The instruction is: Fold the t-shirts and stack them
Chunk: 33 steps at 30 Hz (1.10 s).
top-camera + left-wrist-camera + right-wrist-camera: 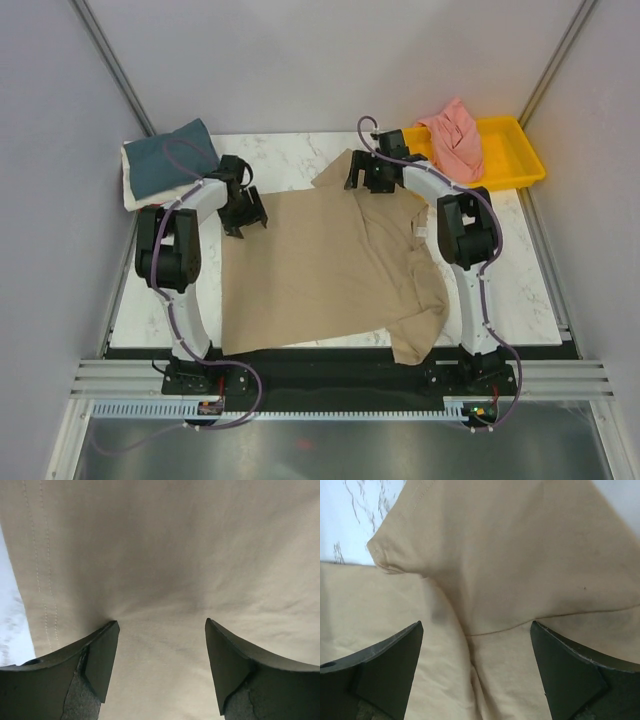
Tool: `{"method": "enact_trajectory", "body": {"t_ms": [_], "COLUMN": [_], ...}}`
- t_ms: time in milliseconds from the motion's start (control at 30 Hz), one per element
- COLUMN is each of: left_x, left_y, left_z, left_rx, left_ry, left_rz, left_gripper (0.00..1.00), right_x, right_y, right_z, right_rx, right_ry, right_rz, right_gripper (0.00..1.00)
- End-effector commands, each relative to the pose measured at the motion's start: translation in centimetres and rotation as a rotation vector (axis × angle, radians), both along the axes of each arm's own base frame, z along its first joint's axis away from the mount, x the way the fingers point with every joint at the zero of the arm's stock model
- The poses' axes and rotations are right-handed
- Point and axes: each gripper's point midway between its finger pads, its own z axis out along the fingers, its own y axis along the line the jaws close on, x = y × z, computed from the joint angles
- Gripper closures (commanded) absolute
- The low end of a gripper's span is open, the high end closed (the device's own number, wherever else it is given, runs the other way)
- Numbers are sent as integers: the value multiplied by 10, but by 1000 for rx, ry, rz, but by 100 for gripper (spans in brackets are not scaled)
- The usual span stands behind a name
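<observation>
A tan t-shirt lies spread over the middle of the white marble table, one sleeve hanging over the near edge. My left gripper is open at the shirt's far left corner; in the left wrist view the jaws stand wide apart with cloth under them, near the stitched hem. My right gripper is open over the far right sleeve; in the right wrist view the sleeve and its seam lie between the fingers. A slate-blue shirt lies folded on a cream one at the far left. A salmon-pink shirt lies crumpled in the tray.
A yellow plastic tray stands at the far right corner. Grey walls close in the table on the left, right and back. Bare marble shows to the right of the tan shirt.
</observation>
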Motion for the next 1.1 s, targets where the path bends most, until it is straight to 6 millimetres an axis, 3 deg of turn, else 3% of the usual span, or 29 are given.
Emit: {"method": "enact_trajectory", "body": {"t_ms": [0, 67, 100, 167, 200, 233, 300, 333, 400, 467, 500, 567, 600, 633, 667, 700, 733, 767, 800, 833, 867, 900, 933, 967, 1000, 1033, 1067], "left_x": [11, 20, 25, 43, 48, 65, 73, 87, 94, 98, 98, 91, 87, 80, 75, 69, 55, 48, 40, 23, 10, 4, -18, -32, -38, -59, -69], "left_y": [56, 82, 88, 98, 101, 104, 105, 104, 105, 101, 100, 94, 92, 90, 85, 82, 79, 71, 67, 63, 55, 50, 44, 40, 36, 33, 25], "left_z": [-8, -8, -6, -2, 0, 12, 9, 21, 24, 36, 51, 63, 70, 91, 100, 112, 129, 140, 148, 137, 162, 164, 145, 157, 159, 136, 133], "left_rx": [175, 241, 246, 251, 258, 275, 284, 282, 289, 272, 266, 256, 253, 248, 245, 243, 241, 233, 229, 221, 195, 172, 131, 92, 61, 33, -19], "left_ry": [43, 64, 60, 36, 37, -3, 14, -25, -31, -50, -79, -95, -106, -140, -157, -177, -206, -234, -255, -226, -294, -322, -281, -327, -357, -307, -308], "left_rz": [29, 40, 45, 46, 38, 40, 11, 11, 8, 6, 10, 3, 1, 0, -6, -8, -9, -11, -14, -25, -17, -18, -31, -6, -2, -2, 11], "left_gripper": [23, 23, 23, 23, 23, 23, 23, 23, 23, 23, 23, 22, 22, 22, 22, 22, 22, 22, 22, 21, 22, 22, 22, 22, 22, 22, 23], "right_x": [13, 29, 32, 52, 66, 72, 91, 100, 111, 121, 122, 123, 122, 121, 118, 113, 110, 106, 99, 93, 87, 72, 62, 53, 28, 17, 2], "right_y": [-14, -22, -24, -27, -26, -31, -33, -32, -30, -22, -17, -9, -4, -4, -1, 0, 1, 2, 3, 2, 2, -2, -3, -9, -16, -28, -36], "right_z": [-34, -33, -48, -40, -40, -40, -35, -29, -23, -4, 6, 28, 50, 56, 83, 89, 100, 126, 131, 140, 149, 163, 169, 173, 175, 171, 167], "right_rx": [-41, -15, -8, 18, 28, 23, 41, 68, 95, 144, 170, 223, 239, 249, 267, 277, 287, 301, 308, 311, 312, 311, 303, 288, 271, 232, 207], "right_ry": [49, 51, 74, 47, 24, 21, -16, -43, -74, -134, -151, -200, -233, -249, -286, -287, -301, -334, -325, -325, -332, -334, -333, -333, -313, -300, -277], "right_rz": [-54, -106, -116, -147, -152, -171, -199, -198, -216, -193, -176, -127, -108, -98, -80, -67, -56, -43, -31, -27, -20, -15, -17, -29, -42, -90, -123], "right_gripper": [3, 3, 3, 3, 3, 2, 2, 2, 2, 2, 2, 2, 2, 2, 2, 2, 2, 2, 2, 2, 2, 2, 2, 2, 2, 2, 2]}}
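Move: Both open hands are low over the t-shirt, near its far part. Its middle lies about 9 cm back and 14 cm right of the left hand, and some 21 cm back and 5 cm left of the right hand, barely 2 to 3 cm lower. The folded stack stands roughly 14 cm ahead and 15 cm left of the left hand; the yellow bin's middle is about 5 cm ahead and 23 cm right of the right hand. With open fingertips down on the t-shirt, both hands sweep it out over the table at nearly constant height, the left going diagonally forward and left about 9 cm each way, towards the stack, the right some 12 cm forward with a slight drift right and a small swing clockwise. Both then come off the cloth with fingers still open, drawing back as they climb, the left by about 14 cm back and 16 cm up with its fingers tilting forward, the right by roughly 9 cm back and 11 cm up. ##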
